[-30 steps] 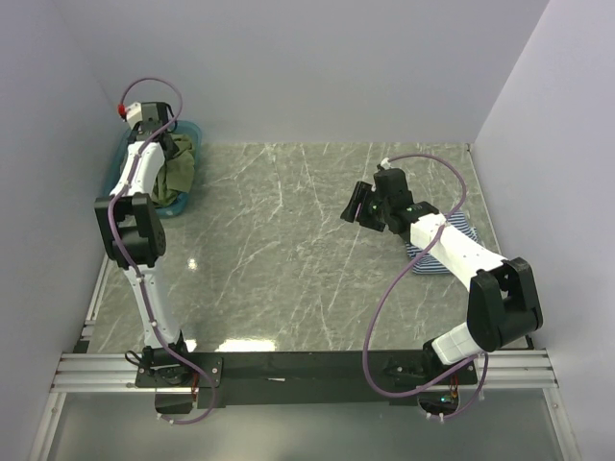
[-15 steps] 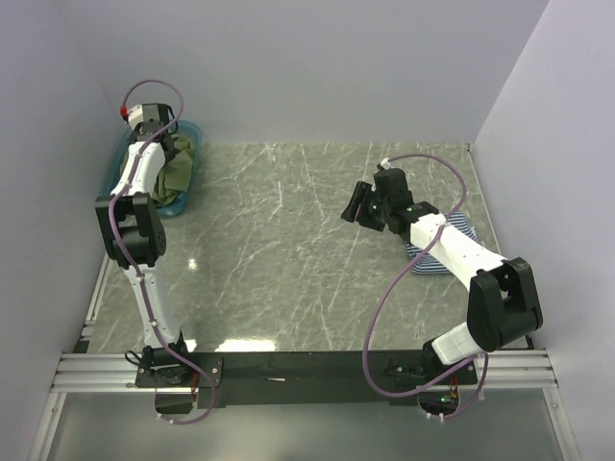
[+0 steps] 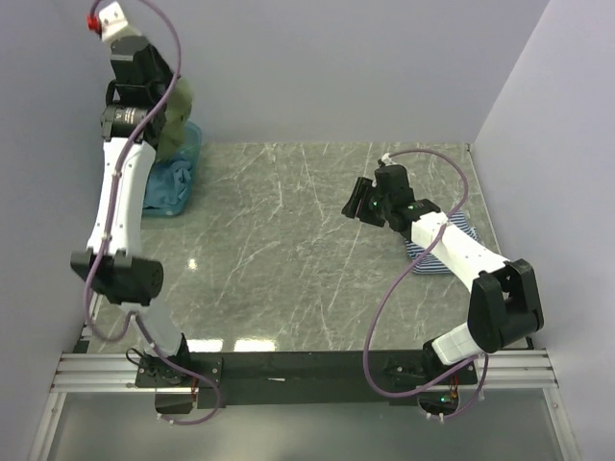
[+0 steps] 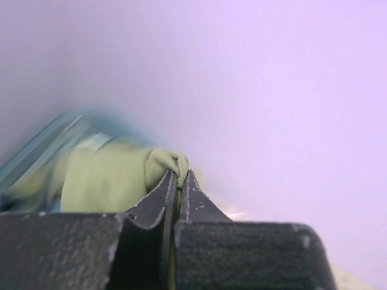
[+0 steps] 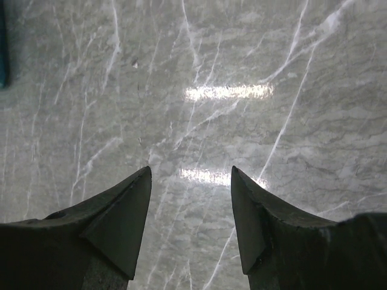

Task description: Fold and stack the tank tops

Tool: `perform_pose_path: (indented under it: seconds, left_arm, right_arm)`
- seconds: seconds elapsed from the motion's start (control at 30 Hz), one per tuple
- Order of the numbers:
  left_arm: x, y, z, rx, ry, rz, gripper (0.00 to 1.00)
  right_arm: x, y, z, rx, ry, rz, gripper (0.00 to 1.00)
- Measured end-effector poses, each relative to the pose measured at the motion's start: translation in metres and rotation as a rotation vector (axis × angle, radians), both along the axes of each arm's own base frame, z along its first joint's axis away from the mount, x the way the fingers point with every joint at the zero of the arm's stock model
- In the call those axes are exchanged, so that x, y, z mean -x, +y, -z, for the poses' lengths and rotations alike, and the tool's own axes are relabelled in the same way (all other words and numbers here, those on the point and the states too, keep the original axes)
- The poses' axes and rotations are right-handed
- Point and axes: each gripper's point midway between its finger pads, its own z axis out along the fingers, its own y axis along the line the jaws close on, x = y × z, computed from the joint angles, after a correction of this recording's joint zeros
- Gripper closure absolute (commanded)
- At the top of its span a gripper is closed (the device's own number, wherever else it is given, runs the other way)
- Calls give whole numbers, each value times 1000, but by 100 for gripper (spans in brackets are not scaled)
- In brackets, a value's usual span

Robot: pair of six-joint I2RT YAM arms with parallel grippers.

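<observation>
High at the back left, my left gripper (image 3: 161,93) is shut on a bunched edge of the olive green tank top (image 3: 179,117). The top hangs from the gripper above the teal basin (image 3: 194,136). In the left wrist view the gripper (image 4: 179,175) pinches the olive cloth (image 4: 109,181) between its shut jaws. A teal-blue tank top (image 3: 165,187) lies in the basin. The navy-and-white striped tank top (image 3: 468,224) lies folded at the table's right side, partly under my right arm. My right gripper (image 3: 360,204) hovers open over bare marble, with nothing between its fingers (image 5: 130,211).
The basin stands in the back left corner against the walls. Walls close the table on the left, back and right. The grey marble table top (image 3: 288,250) stretches between the two arms. A teal edge (image 5: 2,48) shows at the far left of the right wrist view.
My left gripper shut on the olive tank top in the basin and lifted it up high. The right arm has barely moved.
</observation>
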Motion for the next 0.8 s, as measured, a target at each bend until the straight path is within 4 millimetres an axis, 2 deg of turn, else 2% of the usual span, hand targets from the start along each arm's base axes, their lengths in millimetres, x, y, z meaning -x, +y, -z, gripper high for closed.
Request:
perform_pose_path:
  seconds: [0.1,0.17,0.2,0.27,0.3,0.37,0.47,0.5,0.53,0.6,0.63,0.67,0.7,0.77,0.8]
  left_arm:
    - [39,-68,-93,-13,-223,150,100]
    - [69,-111,-140,-1,-350,250,100]
    - [84,-129,-157,10,-395,299,100]
    - [106,-155,-173,33,-453,382,100]
    - [111,-162,-173,47,-460,406,100]
    - [116,-176,-156,72,-441,454,100]
    - [105,-208,-93,102,-315,535,100]
    - [100,-224,-61,117,-253,578,100]
    - [96,-242,-18,133,-175,625,97]
    - [98,-270,82,168,32,701,85]
    - [103,-279,127,181,131,725,78]
    - [112,-286,173,194,235,745,64]
    - [126,-291,223,212,356,767,60]
    - [155,-294,291,258,534,784,54]
    - [169,-293,312,283,595,787,53]
  right_arm:
    - [-2,-3,-8,10,-27,13,38]
    - [-3,-7,-16,16,-50,26,38]
    - [-2,-9,-22,18,-65,34,38]
    - [-1,-14,-36,17,-102,54,38]
    - [-1,-17,-44,16,-124,65,38]
    - [1,-23,-60,10,-170,92,38]
    - [10,-33,-71,1,-214,131,38]
    - [14,-36,-70,3,-218,140,38]
    - [17,-39,-66,7,-214,147,38]
    - [20,-41,-53,20,-192,153,38]
    - [22,-42,-44,30,-171,153,37]
    - [24,-43,-34,40,-149,152,37]
    - [27,-44,-22,49,-126,150,37]
    - [36,-46,-1,67,-78,146,36]
    - [40,-47,8,71,-58,144,36]
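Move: The left hand already grips the green tank top high above the bin, whose middle is about 37 cm below, 3 cm back and 3 cm left. The open table spot it is bound for lies some 35 cm right, 15 cm back and 41 cm below. From the right hand that spot is about 12 cm left, 2 cm ahead and 14 cm down; the folded striped tank top is roughly 20 cm right, 5 cm back. Left hand flings the green tank top about 30 cm right, up then down, opening; right hand backs off. ##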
